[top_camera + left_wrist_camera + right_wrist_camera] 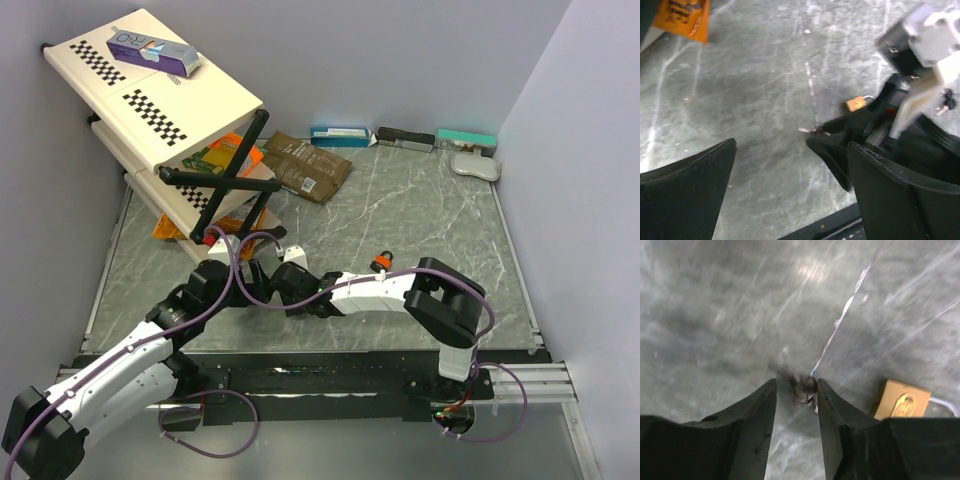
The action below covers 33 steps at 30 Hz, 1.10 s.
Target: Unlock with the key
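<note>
A small metal key [805, 389] lies on the grey marble table [715, 305]. My right gripper [796, 382] is lowered over the key with a finger on each side. The key rests against the right-hand finger, and a gap shows beside the left-hand one, so the jaws are open. A brass padlock [901, 401] lies just to the right of that gripper. In the left wrist view the key [812, 130] pokes out past the right gripper's fingers [832, 152], with the padlock [856, 104] beyond. My left gripper [791, 145] hovers close by, wide open and empty.
A tilted white folding stand [150, 90] with a purple box [155, 50] on it leans at the back left. Orange packets [225, 155] lie under it. A brown pouch [305, 165], flat boxes [340, 135] and a white case [475, 167] lie along the back wall.
</note>
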Motion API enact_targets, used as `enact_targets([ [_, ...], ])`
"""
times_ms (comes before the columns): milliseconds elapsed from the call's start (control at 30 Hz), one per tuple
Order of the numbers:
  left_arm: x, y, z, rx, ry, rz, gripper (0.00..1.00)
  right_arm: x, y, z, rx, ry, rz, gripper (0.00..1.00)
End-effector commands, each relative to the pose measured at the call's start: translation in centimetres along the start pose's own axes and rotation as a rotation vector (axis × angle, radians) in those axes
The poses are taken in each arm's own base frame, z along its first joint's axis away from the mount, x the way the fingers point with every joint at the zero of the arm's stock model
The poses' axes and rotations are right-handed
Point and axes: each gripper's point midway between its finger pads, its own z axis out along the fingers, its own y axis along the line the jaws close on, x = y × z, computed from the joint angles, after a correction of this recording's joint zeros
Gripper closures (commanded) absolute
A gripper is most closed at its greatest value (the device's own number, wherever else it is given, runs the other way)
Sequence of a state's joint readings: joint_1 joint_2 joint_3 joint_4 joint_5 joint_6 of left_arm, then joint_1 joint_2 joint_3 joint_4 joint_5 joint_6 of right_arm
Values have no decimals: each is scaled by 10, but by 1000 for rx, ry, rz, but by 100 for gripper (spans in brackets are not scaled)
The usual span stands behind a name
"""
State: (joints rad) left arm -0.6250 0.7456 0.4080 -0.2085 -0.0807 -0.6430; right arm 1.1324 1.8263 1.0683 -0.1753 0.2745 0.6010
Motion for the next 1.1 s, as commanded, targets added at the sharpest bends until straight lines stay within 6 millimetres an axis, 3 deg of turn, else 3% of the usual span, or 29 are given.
enact_targets([
  [0, -41, -54, -8, 210, -121, -39, 1, 4, 21, 5, -40, 8, -71, 55],
  [367, -40, -56, -7, 222, -112, -36, 1, 9, 18, 2, -9, 15, -115, 64],
  [467, -39, -57, -5, 225, -105, -38, 0, 11, 19, 1, -12, 18, -121, 72],
  [600, -35, -57, -3, 229, -90, -41, 1, 13, 17, -3, -12, 19, -109, 90],
  [733, -27, -57, 1, 232, -59, -46, 0, 12, 14, -9, -1, 20, -86, 99],
  [1067, -13, -71, 15, 317, 2, -45, 1, 0, 9, -28, -13, -13, -4, 100],
])
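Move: The key lies between the right hand's half-open fingertips, its middle about 1 cm ahead and 1 cm below. The brass padlock is some 6 cm to this hand's right, 1 cm ahead and 1 cm lower; the orange padlock lies farther off, roughly 21 cm right and 9 cm ahead, at table height. From the left hand the key is about 4 cm right, 2 cm ahead and 10 cm down. The right fingers close on the key, then draw it about 2 cm right towards the brass padlock; open left hand follows. ##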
